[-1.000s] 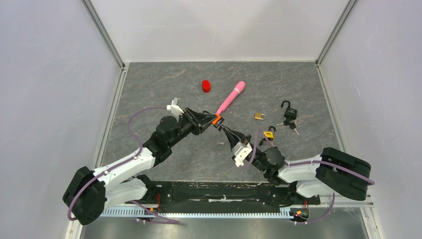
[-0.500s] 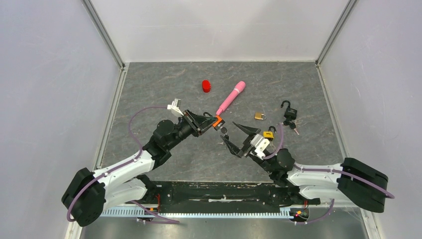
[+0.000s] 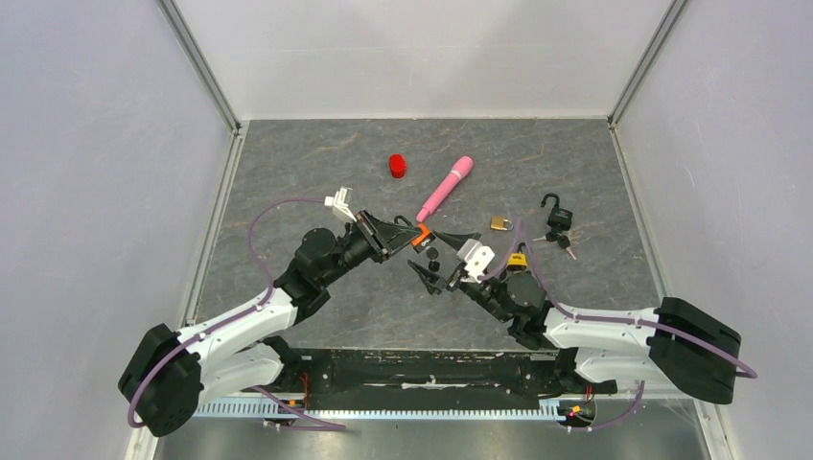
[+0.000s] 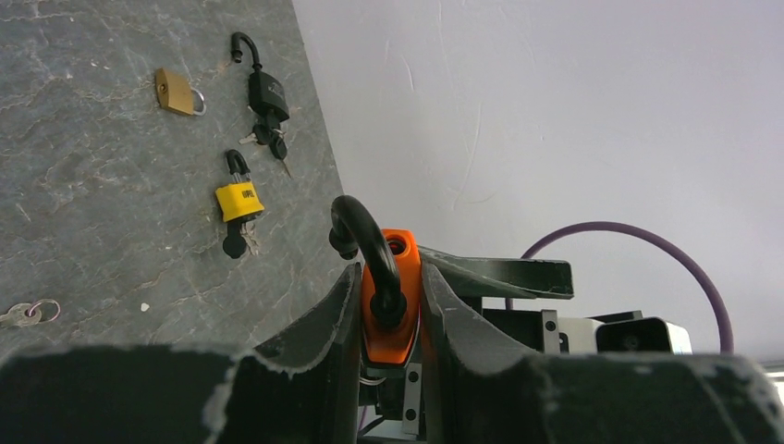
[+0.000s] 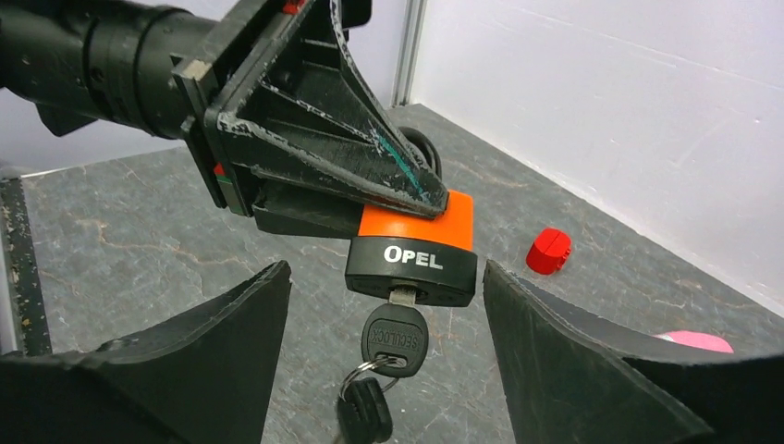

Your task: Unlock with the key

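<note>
My left gripper [image 3: 407,233] is shut on the orange padlock [image 3: 419,236] and holds it above the table. In the left wrist view the padlock's body [image 4: 390,310] is pinched between both fingers. Its black shackle [image 4: 365,236] is swung aside, with one end out of its hole. A black-headed key [image 5: 396,338] is stuck in the padlock's black base [image 5: 413,268], and a second key hangs from its ring. My right gripper [image 5: 384,275] is open, one finger on each side of the key, touching neither key nor padlock.
On the table lie a red cap [image 3: 398,166], a pink cylinder [image 3: 444,188], a small brass padlock [image 3: 500,223], a black padlock with keys [image 3: 559,218] and a yellow padlock [image 3: 518,259] close to the right arm. Walls enclose three sides.
My right gripper has let go of the key, opened wide and turned its wrist. The key stays in the padlock. The left gripper has kept its grip and place.
</note>
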You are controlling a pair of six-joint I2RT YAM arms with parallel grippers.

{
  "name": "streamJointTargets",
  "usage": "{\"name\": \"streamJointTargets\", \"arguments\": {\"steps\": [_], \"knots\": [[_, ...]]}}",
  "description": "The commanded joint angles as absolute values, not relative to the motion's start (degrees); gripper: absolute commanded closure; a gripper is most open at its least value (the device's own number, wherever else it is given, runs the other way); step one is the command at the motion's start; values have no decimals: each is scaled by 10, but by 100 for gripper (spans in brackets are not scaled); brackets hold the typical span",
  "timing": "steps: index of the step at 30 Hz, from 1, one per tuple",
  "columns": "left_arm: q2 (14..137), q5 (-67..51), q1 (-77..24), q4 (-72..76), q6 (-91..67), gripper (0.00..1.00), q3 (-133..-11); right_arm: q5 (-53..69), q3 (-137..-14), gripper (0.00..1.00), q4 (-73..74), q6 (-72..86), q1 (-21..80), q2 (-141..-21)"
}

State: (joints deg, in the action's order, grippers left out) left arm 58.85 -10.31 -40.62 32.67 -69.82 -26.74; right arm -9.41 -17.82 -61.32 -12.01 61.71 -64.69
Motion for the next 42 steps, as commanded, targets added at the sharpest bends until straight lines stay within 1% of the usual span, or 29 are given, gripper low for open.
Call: {"name": "streamJointTargets", "arguments": {"steps": [1, 8, 12, 13, 14, 15, 17, 18, 19, 21, 23, 25, 26, 28, 31, 38, 42], "knots": [[580, -119, -407, 366, -676, 98, -297, -114, -212, 24, -614, -119, 620, -666], [580, -126, -408, 369, -676, 98, -294, -129, -223, 33, -625, -126, 620, -684], [581, -127, -408, 368, -677, 98, -293, -138, -228, 43, -627, -133, 620, -687], [581, -128, -408, 367, -677, 98, -293, -138, -229, 48, -626, -136, 620, -688], [581, -128, -408, 364, -677, 98, -294, -135, -231, 56, -622, -138, 620, -688], [582, -130, -408, 361, -677, 98, -296, -132, -233, 65, -618, -143, 620, -689], [582, -131, -408, 357, -676, 97, -297, -132, -232, 86, -614, -147, 619, -688], [580, -130, -407, 351, -674, 93, -297, -132, -229, 95, -613, -150, 620, -686], [578, -128, -407, 341, -673, 88, -299, -131, -225, 100, -613, -151, 620, -682], [572, -121, -405, 321, -666, 71, -303, -131, -214, 100, -615, -152, 620, -671], [563, -115, -400, 302, -663, 52, -304, -128, -205, 100, -615, -152, 620, -658], [553, -112, -390, 282, -659, 39, -305, -122, -196, 100, -616, -150, 619, -644], [546, -113, -384, 272, -657, 35, -305, -118, -192, 100, -615, -149, 619, -636], [534, -115, -369, 254, -652, 31, -308, -108, -185, 100, -614, -145, 617, -625], [519, -120, -349, 230, -643, 30, -312, -97, -177, 100, -610, -138, 615, -609], [539, -151, -339, 218, -629, 31, -331, -76, -167, 100, -613, -117, 609, -595], [555, -171, -340, 247, -613, 33, -333, -49, -169, 100, -614, -87, 600, -588]]}}
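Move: The orange padlock, with a key already in its black end, sits between the left hand's shut fingertips, practically at that hand point and 1 cm to its right. From the right hand, open around the padlock's black end, the padlock is about 2 cm ahead and 1 cm to the left, at the same height. On the table some 23 cm below the right hand lie loose keys 6 cm ahead and the yellow padlock 10 cm ahead, 19 cm to the right. The orange padlock changes hands: the right hand eases about 1.5 cm forward and slightly down around its black end, shuts its fingers on both sides and keeps hold. Only then do the left fingers, still until now, open wide and come free, the left hand pulling away leftward, up and forward by about 4 cm while the right draws the padlock some 2.5 cm back and rightward. ##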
